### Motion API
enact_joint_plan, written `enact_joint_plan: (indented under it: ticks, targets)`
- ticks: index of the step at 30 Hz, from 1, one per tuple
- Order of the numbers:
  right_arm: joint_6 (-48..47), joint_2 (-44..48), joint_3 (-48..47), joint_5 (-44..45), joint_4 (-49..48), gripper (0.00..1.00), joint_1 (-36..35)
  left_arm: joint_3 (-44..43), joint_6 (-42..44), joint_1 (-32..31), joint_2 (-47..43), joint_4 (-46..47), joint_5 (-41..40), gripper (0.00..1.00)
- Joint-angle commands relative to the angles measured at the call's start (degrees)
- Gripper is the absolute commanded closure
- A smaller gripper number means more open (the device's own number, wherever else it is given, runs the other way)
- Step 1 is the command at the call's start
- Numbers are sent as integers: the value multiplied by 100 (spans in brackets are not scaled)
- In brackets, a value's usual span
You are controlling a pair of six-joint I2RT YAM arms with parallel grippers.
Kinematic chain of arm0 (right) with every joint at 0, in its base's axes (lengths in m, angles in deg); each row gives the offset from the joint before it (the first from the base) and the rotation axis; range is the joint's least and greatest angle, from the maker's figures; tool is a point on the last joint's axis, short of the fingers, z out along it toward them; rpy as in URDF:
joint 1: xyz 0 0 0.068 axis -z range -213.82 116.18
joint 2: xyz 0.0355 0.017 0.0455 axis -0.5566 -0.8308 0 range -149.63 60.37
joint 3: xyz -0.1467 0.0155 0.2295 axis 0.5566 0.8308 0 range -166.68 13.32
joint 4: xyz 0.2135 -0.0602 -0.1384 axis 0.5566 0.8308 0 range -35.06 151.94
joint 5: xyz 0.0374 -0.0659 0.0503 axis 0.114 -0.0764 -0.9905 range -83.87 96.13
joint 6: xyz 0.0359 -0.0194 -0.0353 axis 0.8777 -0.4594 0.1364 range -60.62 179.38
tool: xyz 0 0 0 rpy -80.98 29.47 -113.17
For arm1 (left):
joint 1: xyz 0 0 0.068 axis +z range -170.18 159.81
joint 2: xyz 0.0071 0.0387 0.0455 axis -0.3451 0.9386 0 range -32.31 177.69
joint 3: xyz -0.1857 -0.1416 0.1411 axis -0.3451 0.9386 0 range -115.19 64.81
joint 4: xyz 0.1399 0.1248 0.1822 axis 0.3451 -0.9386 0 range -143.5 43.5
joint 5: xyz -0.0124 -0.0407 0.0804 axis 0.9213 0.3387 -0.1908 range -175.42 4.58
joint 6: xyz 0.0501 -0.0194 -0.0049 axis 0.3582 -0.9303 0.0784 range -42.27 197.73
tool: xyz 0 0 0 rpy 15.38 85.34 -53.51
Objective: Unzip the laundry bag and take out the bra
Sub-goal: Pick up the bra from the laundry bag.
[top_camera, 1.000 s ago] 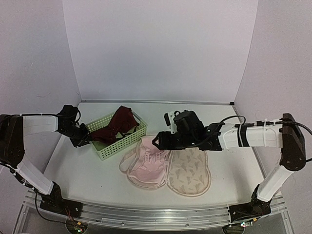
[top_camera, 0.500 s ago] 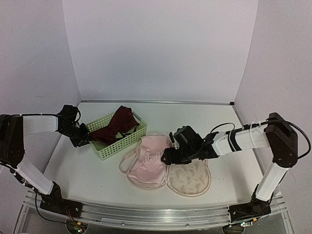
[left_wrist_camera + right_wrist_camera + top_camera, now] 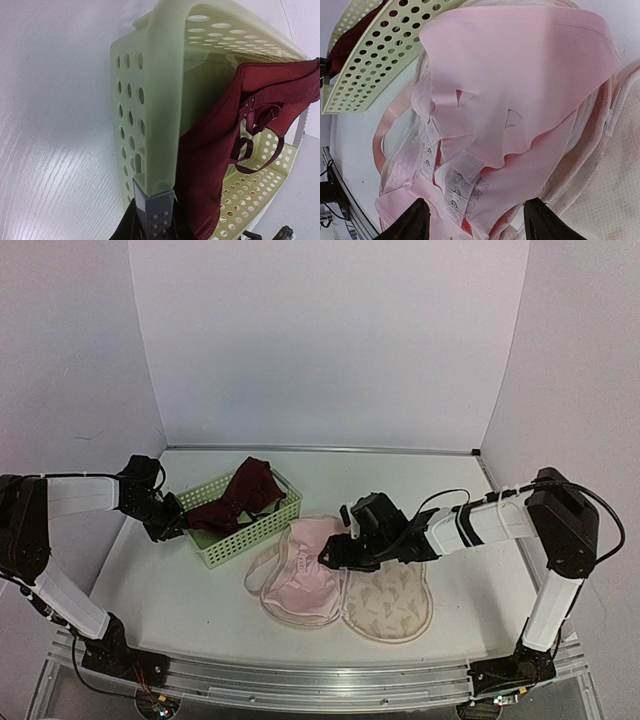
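The laundry bag (image 3: 392, 606) lies unzipped and spread flat, its cream patterned half on the right (image 3: 615, 190). A pink bra (image 3: 305, 578) with a hook strip and care labels fills its left half (image 3: 520, 75). A dark maroon bra (image 3: 246, 492) lies in the light green basket (image 3: 250, 536), its straps showing in the left wrist view (image 3: 215, 145). My right gripper (image 3: 335, 552) hovers low over the pink bra's middle, open (image 3: 480, 220), fingers either side of the hook strip. My left gripper (image 3: 172, 522) is shut on the basket's left rim (image 3: 160, 200).
The green basket (image 3: 150, 100) stands at an angle just left of the bag, its perforated wall close to the pink bra (image 3: 375, 65). White walls close in the back and both sides. The right arm stretches across the table's right half.
The right arm has come down and drawn in from higher over the bag's far end to low over the pink bra. The left arm and basket have not moved.
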Motion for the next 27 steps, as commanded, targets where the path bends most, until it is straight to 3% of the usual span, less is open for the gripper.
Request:
enact_joint_plan:
  ticks: [1, 6, 13, 16, 27]
  targets:
    - [279, -209, -193, -295, -449, 36, 40, -213, 100, 6, -251, 338, 142, 100]
    - [488, -365, -125, -446, -732, 43, 43, -209, 118, 10, -268, 312, 138, 100]
    - [560, -307, -37, -487, -859, 87, 53, -209, 118, 6, -305, 294, 121, 100]
    - [552, -156, 55, -412, -852, 98, 55, -203, 116, 7, -305, 285, 124, 100]
    - [492, 679, 0, -375, -859, 100, 59, -204, 134, 6, -308, 292, 115, 100]
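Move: The pink bra lies right at the open right fingers, its middle about 3 cm to the hand's left, 2 cm back and 2 cm lower. The basket's middle is roughly 17 cm left and 11 cm ahead; the empty bag flap lies some 13 cm right, 7 cm back and 4 cm down. From the left hand on the basket rim, the bra is about 25 cm right, 10 cm back and 5 cm lower. The right hand sinks some 1.5 cm into the bra while easing a little to its left, and its wide-open fingers shut almost fully, pinching a fold of the pink cloth near the hook strips. Once closed it holds low for a moment, then turns upward with the fold kept in its grip, coming up about 3 cm from its lowest point, the wrist having rolled slightly, under 10 degrees, so that its left side rises. ##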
